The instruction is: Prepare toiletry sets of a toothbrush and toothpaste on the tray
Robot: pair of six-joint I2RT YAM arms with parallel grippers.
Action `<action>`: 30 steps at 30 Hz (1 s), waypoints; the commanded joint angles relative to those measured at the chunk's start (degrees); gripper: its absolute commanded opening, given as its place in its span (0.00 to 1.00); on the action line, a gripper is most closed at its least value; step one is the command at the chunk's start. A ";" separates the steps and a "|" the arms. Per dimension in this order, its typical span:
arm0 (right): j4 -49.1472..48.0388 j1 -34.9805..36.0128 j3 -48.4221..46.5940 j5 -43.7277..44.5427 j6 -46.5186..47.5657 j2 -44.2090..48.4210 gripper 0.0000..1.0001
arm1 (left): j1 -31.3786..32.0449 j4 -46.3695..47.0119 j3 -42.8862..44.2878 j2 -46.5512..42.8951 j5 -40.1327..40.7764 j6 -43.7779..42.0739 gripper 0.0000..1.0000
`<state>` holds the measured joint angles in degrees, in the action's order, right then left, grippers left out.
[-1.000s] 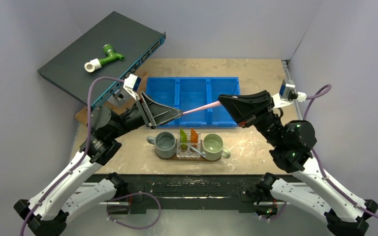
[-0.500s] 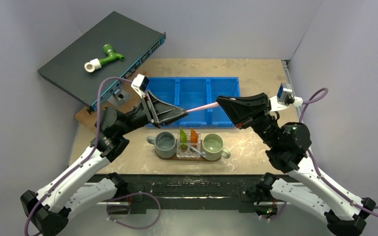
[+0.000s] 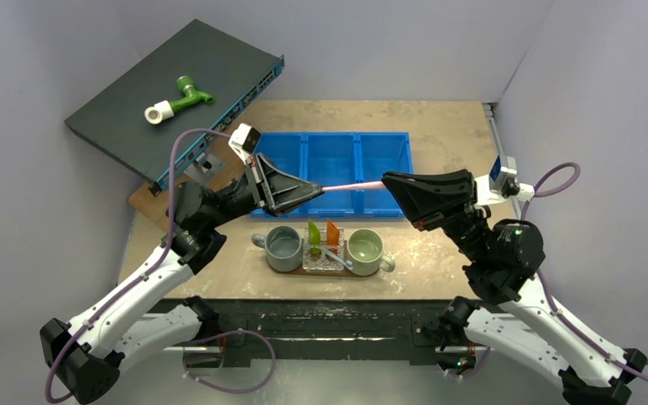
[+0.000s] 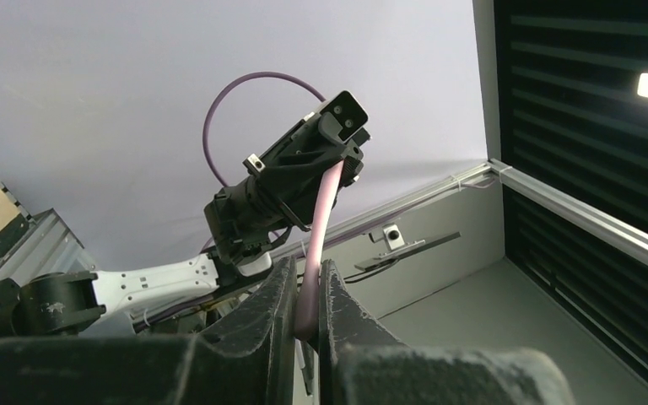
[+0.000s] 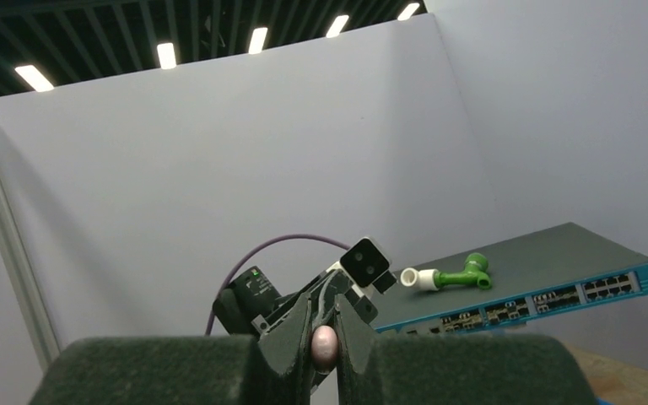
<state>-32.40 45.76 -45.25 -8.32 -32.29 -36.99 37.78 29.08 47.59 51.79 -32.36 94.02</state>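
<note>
The pink toothbrush point(image 3: 352, 185) hangs level in the air above the blue bin, held at both ends. My left gripper point(image 3: 317, 190) is shut on its left end, and the shaft point(image 4: 322, 221) runs out from between the fingers. My right gripper point(image 3: 386, 180) is shut on the other end, whose rounded tip point(image 5: 324, 344) shows between the pads. Below, the dark-brown oval tray point(image 3: 331, 272) carries a lime-green tube point(image 3: 313, 232) and an orange tube point(image 3: 332, 232) standing upright. A pale toothbrush point(image 3: 338, 258) lies in front of the tubes.
Two grey-green mugs point(image 3: 284, 248) point(image 3: 364, 251) stand on the tray's ends. A blue three-compartment bin point(image 3: 331, 160) lies behind. At back left a tilted network switch point(image 3: 211, 59) carries a green-and-white pipe fitting point(image 3: 177, 97); a wooden board point(image 3: 145, 199) lies under it.
My left gripper has moved up to the toothbrush's free end and shut on it. The right arm has shifted slightly right and the toothbrush now lies more level.
</note>
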 commanded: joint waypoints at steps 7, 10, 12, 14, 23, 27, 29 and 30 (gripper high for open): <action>5.40 -0.05 -0.81 -1.25 4.45 1.04 0.52 | -0.44 2.56 0.43 -0.35 -2.00 -1.62 0.00; 9.02 -0.05 -2.25 -0.65 5.18 1.91 0.58 | -1.09 -1.58 0.75 -1.62 -2.22 -5.01 0.00; 11.26 -0.05 -3.07 -0.10 5.77 2.66 0.61 | -1.79 -4.20 0.80 -2.62 -2.25 -7.25 0.00; 13.74 -0.05 -4.03 0.88 6.44 3.37 0.63 | -2.46 -7.43 1.19 -3.63 -2.37 -9.72 0.00; 27.44 -0.05 -9.36 11.23 11.41 5.47 0.69 | -6.78 -22.49 3.85 -8.11 -4.27 -20.42 0.00; 31.46 -0.05 -11.47 14.51 13.77 4.68 0.70 | -7.97 -36.56 7.32 -10.22 -4.13 -29.31 0.00; 32.91 -0.05 -12.35 15.40 14.20 4.12 0.70 | -8.24 -41.82 9.00 -11.22 -3.58 -33.50 0.00; 33.79 -0.05 -12.66 15.48 14.77 3.78 0.70 | -8.39 -43.86 9.68 -11.65 -3.59 -35.52 0.00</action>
<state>-4.01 45.71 -55.07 3.11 -20.95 -31.79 30.09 -2.55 52.40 42.41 -35.59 69.89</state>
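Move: Below the left hand, which already grips one end of the pink toothbrush, the tray's clear holder stands about 38 cm down, 6 cm ahead and 2 cm to its right. The grey mug is some 7 cm to the hand's left, the green mug 10 cm to its right, both about 6 cm ahead and as low. From the right hand, still pinching the brush's other end, the brush's middle lies 7 cm left, level fore-and-aft, 3 cm lower; the holder 6 cm ahead, 12 cm left, 43 cm down. Opening wide, the right fingers let go of the pink toothbrush; that hand sinks a couple of centimetres, then backs off about 4 cm to the right and slightly forward, turning clockwise. The left hand keeps its pinch, holds still at first, then goes down about 4.5 cm and left 3.5 cm, its fingertips tipping down some 20 degrees from their upward slant. ##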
